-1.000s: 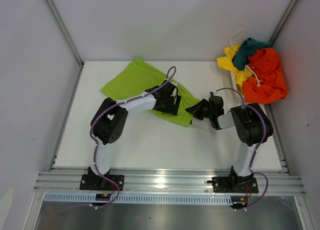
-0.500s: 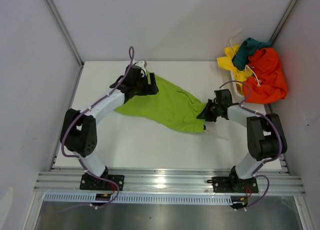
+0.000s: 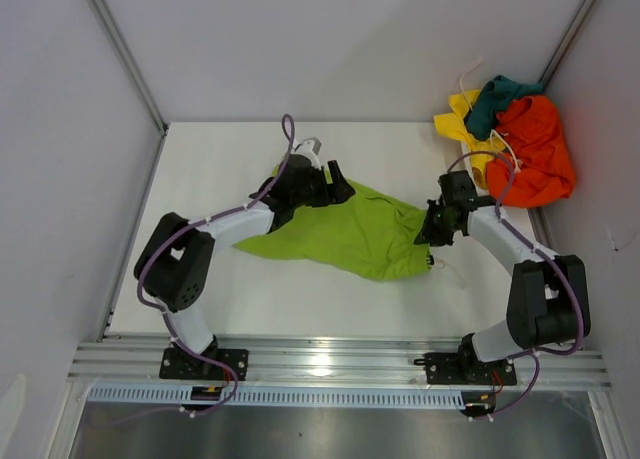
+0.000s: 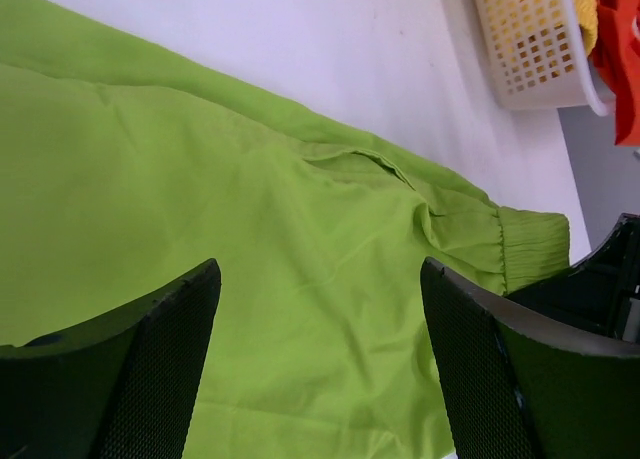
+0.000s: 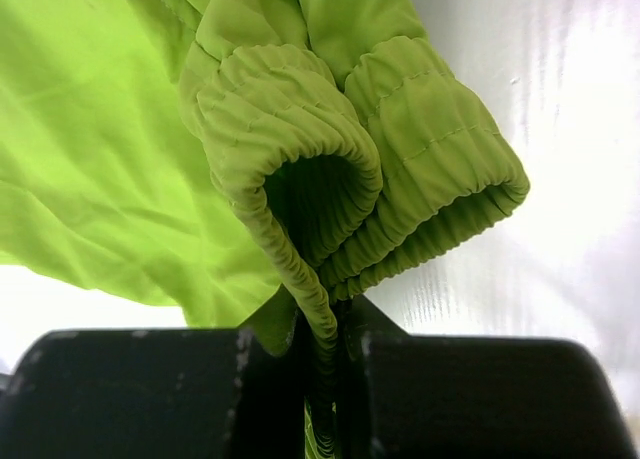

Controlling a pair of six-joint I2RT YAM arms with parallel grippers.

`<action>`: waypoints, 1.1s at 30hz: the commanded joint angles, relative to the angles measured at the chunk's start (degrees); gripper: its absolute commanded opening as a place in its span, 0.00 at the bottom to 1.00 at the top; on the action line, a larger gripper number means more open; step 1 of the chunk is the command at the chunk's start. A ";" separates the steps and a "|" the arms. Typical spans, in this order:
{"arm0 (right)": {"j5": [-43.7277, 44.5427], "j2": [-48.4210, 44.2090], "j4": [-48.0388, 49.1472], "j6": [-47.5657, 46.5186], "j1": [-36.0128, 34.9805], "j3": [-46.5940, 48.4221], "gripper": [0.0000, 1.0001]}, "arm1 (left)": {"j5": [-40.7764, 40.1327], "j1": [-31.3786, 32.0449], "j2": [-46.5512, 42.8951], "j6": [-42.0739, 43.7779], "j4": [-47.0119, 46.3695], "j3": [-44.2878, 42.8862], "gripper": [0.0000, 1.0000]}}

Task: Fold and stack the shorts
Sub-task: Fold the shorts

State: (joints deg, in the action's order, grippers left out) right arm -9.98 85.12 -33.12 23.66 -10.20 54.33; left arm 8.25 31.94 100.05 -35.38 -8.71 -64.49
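Observation:
The lime green shorts (image 3: pixel 355 237) lie spread and rumpled across the middle of the white table. My right gripper (image 3: pixel 429 233) is shut on their elastic waistband (image 5: pixel 300 129) at the right end; the band bunches out of the jaws in the right wrist view. My left gripper (image 3: pixel 338 191) hovers open over the far left part of the cloth, and the left wrist view shows only green fabric (image 4: pixel 250 239) between its fingers (image 4: pixel 165 349). Orange shorts (image 3: pixel 535 154), yellow shorts (image 3: pixel 462 114) and dark teal shorts (image 3: pixel 500 97) are heaped at the back right.
A white mesh basket (image 4: pixel 530 49) holds the heap at the table's back right corner. A thin white drawstring (image 3: pixel 447 270) trails on the table below the right gripper. Grey walls close in both sides and the back.
The left gripper has risen higher over the cloth. The right gripper pulled the waistband rightward, and the green shorts shifted right.

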 commanded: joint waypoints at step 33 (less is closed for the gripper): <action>-11.99 -2.94 2.17 4.81 10.71 5.81 0.00 | -23.45 9.28 8.15 -15.26 -18.71 3.05 0.83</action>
State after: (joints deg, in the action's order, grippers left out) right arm -16.38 83.99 -38.63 26.52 -3.11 64.88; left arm -11.57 41.58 113.73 -53.19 -25.45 -62.33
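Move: The shorts' middle lies about 8 cm back from the open left hand, 1 cm to its left and some 13 cm below; the elastic waistband, pinched by the right hand, is about 10 cm back and 19 cm right of the left hand. From the right hand the shorts' middle is about 20 cm left, 2 cm ahead and 5 cm below. The laundry basket stands some 18 cm ahead and 15 cm right of the right hand, about level with it. The right hand keeps its pinch on the gathered waistband and lifts it about 8 cm while easing 3 to 4 cm forward, towards the basket, then starts to sink again and swing slightly right. Meanwhile the left hand, fingers staying wide open, first slides right across the shorts towards the held end, then sinks some 7 cm towards the cloth, turning about 15 degrees counter-clockwise and coming a little back left at the end, with no touch to be made out. ##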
